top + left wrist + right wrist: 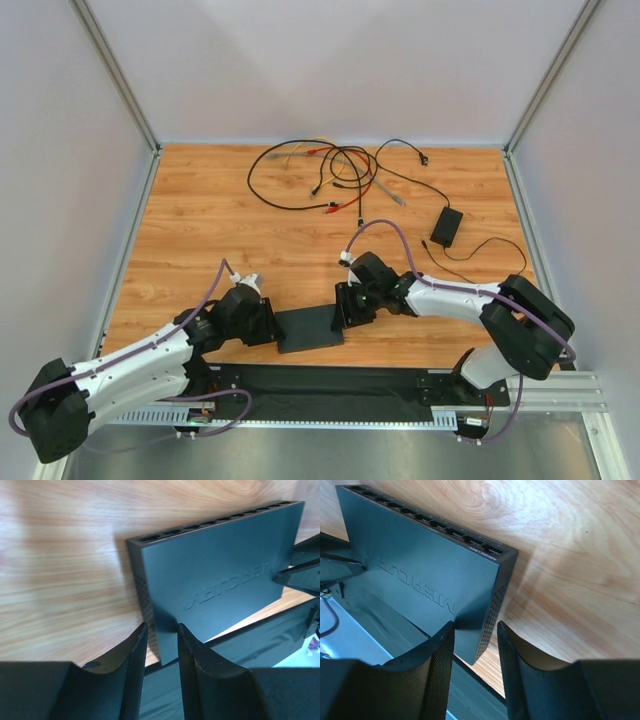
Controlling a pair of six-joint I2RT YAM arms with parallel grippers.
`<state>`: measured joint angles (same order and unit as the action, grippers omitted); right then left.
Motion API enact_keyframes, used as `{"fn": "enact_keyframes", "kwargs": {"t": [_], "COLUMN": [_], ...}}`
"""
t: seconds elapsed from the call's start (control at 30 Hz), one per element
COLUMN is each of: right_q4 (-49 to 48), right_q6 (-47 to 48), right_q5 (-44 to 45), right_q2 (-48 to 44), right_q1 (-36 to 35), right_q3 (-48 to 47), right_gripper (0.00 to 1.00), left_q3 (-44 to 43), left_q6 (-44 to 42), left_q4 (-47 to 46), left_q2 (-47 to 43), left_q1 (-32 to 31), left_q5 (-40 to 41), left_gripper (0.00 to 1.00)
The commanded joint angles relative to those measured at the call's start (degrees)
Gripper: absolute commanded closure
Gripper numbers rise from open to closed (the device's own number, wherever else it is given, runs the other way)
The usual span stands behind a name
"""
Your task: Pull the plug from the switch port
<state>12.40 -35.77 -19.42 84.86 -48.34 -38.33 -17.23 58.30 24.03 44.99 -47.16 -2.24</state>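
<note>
The switch (310,330) is a flat black box lying at the table's near edge, between my two grippers. Its row of sockets (427,522) along the far long edge shows no plug. The plug cannot be picked out in any view. My left gripper (268,325) is at the switch's left end; in the left wrist view its jaws (161,625) straddle the near corner of the switch (215,575) with a narrow gap. My right gripper (350,305) is at the right end. Its jaws (476,624) straddle the other near corner of the switch (420,565): one finger touches the top face, the other stands off the vented side.
A tangle of loose cables (320,180) lies at the back of the table. A small black power adapter (447,226) with a thin cord sits at the back right. A black mat (330,385) runs along the near edge, below the switch. White walls enclose the table.
</note>
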Motion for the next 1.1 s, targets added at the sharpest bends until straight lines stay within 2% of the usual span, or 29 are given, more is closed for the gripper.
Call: {"fn": "enact_keyframes", "kwargs": {"t": [0.0,0.2,0.37,0.5,0.63,0.7,0.73,0.77,0.83,0.87,0.9,1.0,1.07], "right_q4": [-7.91,-8.62,-10.55,-17.14,-20.14,-22.05,-22.59,-22.43,-18.66,-13.16,-9.45,1.70,6.03], "right_q6": [-3.87,-4.84,-7.12,-11.86,-12.57,-12.66,-12.31,-11.96,-10.21,-9.07,-7.92,-2.56,1.29], "right_q5": [-3.08,-2.91,-1.85,-1.94,-1.32,-2.28,-2.64,-2.47,-0.54,3.30,5.68,14.13,15.81], "right_q2": [0.92,0.22,-2.24,-2.77,-1.63,-1.01,-1.19,-1.62,-3.99,-5.22,-7.84,-13.20,-15.15], "right_q1": [0.08,0.08,0.00,-0.35,-4.65,-7.12,-7.64,-8.35,-8.35,-8.18,-8.26,-7.92,-6.43], "right_q3": [1.41,2.29,4.57,7.21,6.52,5.19,5.02,4.67,3.53,2.91,1.34,-1.21,-1.92], "right_gripper": [0.60,0.63,0.63,0.63,0.60,0.58,0.57,0.56,0.49,0.45,0.36,0.23,0.22], "left_q3": [-0.17,-3.68,-8.95,-12.99,-24.57,-30.72,-36.41,-38.64,-43.30,-44.19,-44.81,-41.85,-39.56], "left_q6": [0.23,-2.05,-4.95,-7.50,-14.33,-17.33,-19.87,-21.03,-22.79,-23.14,-23.67,-23.68,-21.84], "left_q4": [-5.83,-8.91,-13.38,-17.34,-16.48,-11.14,-8.85,-5.26,-0.77,0.65,1.88,5.05,7.95], "left_q2": [2.72,8.70,19.50,28.91,37.08,40.77,41.31,41.66,40.88,40.01,37.56,30.80,27.45], "left_q1": [0.13,0.22,1.45,5.05,8.83,10.15,10.24,10.42,11.29,11.64,11.91,12.00,12.00], "left_q5": [-2.15,-1.01,-1.89,-4.43,-6.88,-6.21,-3.33,-2.08,1.78,2.06,3.63,6.72,6.55], "left_gripper": [0.62,0.61,0.61,0.61,0.61,0.59,0.57,0.52,0.46,0.45,0.44,0.36,0.35]}}
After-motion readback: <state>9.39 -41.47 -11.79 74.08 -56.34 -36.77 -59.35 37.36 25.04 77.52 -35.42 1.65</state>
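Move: The switch lies flat between the two hands. Its middle is about 7 cm to the right of the left hand, 3 cm farther out and 1 cm lower. From the right hand it is roughly 7 cm to the left, 2 cm ahead and 1 cm below. A loose black plug lies some 30 cm ahead of the right hand and 4 cm to its right; the black adapter is about 29 cm ahead and 24 cm right. The switch, with fingers already at both ends, is swung clockwise: after a slow start the left hand drives its left end forward and a little right, speeding up over about 17 cm, while the right hand nearly stays, then draws the right end back and left some 4 cm. Both then open wider and rise clear, the left about 12 cm, the right about 5 cm while easing forward. ##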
